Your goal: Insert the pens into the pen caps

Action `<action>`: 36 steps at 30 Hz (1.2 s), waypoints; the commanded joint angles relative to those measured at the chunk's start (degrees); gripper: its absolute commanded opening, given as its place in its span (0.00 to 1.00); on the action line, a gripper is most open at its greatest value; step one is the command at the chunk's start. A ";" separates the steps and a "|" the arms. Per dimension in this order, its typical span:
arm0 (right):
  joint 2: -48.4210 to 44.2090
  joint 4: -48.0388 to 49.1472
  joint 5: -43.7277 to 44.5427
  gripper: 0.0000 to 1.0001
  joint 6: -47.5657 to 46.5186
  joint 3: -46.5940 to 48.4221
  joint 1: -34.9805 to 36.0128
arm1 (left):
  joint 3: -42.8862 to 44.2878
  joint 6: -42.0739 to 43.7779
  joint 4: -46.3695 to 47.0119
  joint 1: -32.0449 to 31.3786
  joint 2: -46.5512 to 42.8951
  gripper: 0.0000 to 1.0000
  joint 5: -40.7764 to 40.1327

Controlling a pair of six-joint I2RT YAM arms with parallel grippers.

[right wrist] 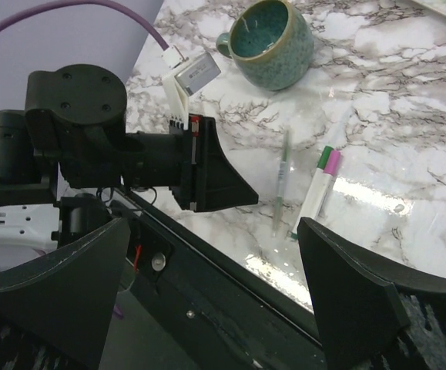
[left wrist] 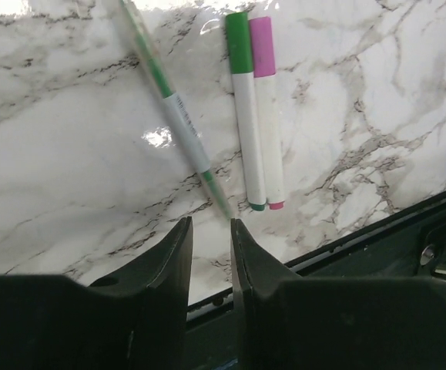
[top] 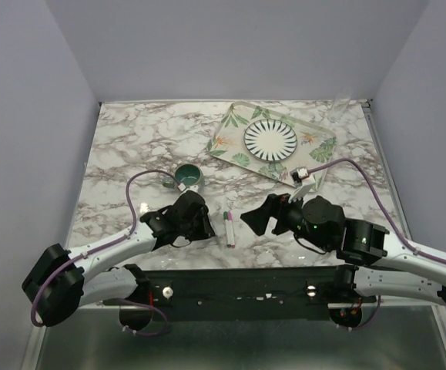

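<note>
Two whitish pens (left wrist: 258,131) lie side by side on the marble, touching. One wears a green cap (left wrist: 238,42), the other a pink-purple cap (left wrist: 261,46). They also show in the top view (top: 229,230) and in the right wrist view (right wrist: 316,189). My left gripper (left wrist: 211,225) hovers just near of the pens' ends, its jaws a narrow gap apart with nothing between them. It sits left of the pens in the top view (top: 209,227). My right gripper (top: 266,217) is wide open and empty, right of the pens, and faces them and the left gripper (right wrist: 243,201).
A thin translucent green stick pen (left wrist: 178,116) lies slanted just left of the two pens. A green cup (top: 188,176) stands behind the left gripper. A leaf-patterned tray (top: 230,123) with a striped plate (top: 270,139) sits at the back right. The table's dark front rail (left wrist: 407,223) is close.
</note>
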 commanded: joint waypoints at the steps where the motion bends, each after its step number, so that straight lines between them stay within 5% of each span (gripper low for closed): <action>1: -1.69 0.58 -0.92 0.97 -0.11 -1.66 -0.08 | 2.85 2.11 -1.28 -0.15 -1.06 0.38 -1.97; 10: -3.01 0.85 -2.23 0.97 -0.02 -1.75 0.00 | 6.80 4.38 -5.93 -0.06 -5.62 0.43 -3.10; 14: -5.12 8.20 -10.66 0.97 -4.76 -5.09 0.00 | 10.76 13.41 -7.00 -0.15 -13.26 0.45 -5.12; 22: -10.75 16.93 -21.93 0.97 -3.28 -9.14 -0.08 | 11.30 25.39 0.03 -0.06 -35.24 0.98 -3.99; 36: -12.51 14.82 -13.93 1.00 1.03 -9.05 -0.08 | 9.89 25.66 0.13 0.03 -48.34 0.99 -0.56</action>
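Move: The clear green-striped pen that the left hand has just let go runs forward from between its fingertips, its middle about 4 cm ahead and 3 cm below. The capped green pen lies some 4 cm to the right of it, with the capped pink pen just beyond; the mug stands roughly 17 cm ahead and 9 cm left of the hand. From the right hand, the clear pen lies about 6 cm ahead, 11 cm left and well below, some 23 cm. The left hand's fingertips, around the clear pen's near end, edge barely a centimetre forward and right towards the capped pens as they part a little more. Then the hand comes away from the pens, rising about 28 cm and drifting left, opening wide and swinging its fingers up towards level. The right hand, still open and empty, draws back 6 cm and up 5 cm, away from the pens, turning counter-clockwise. ##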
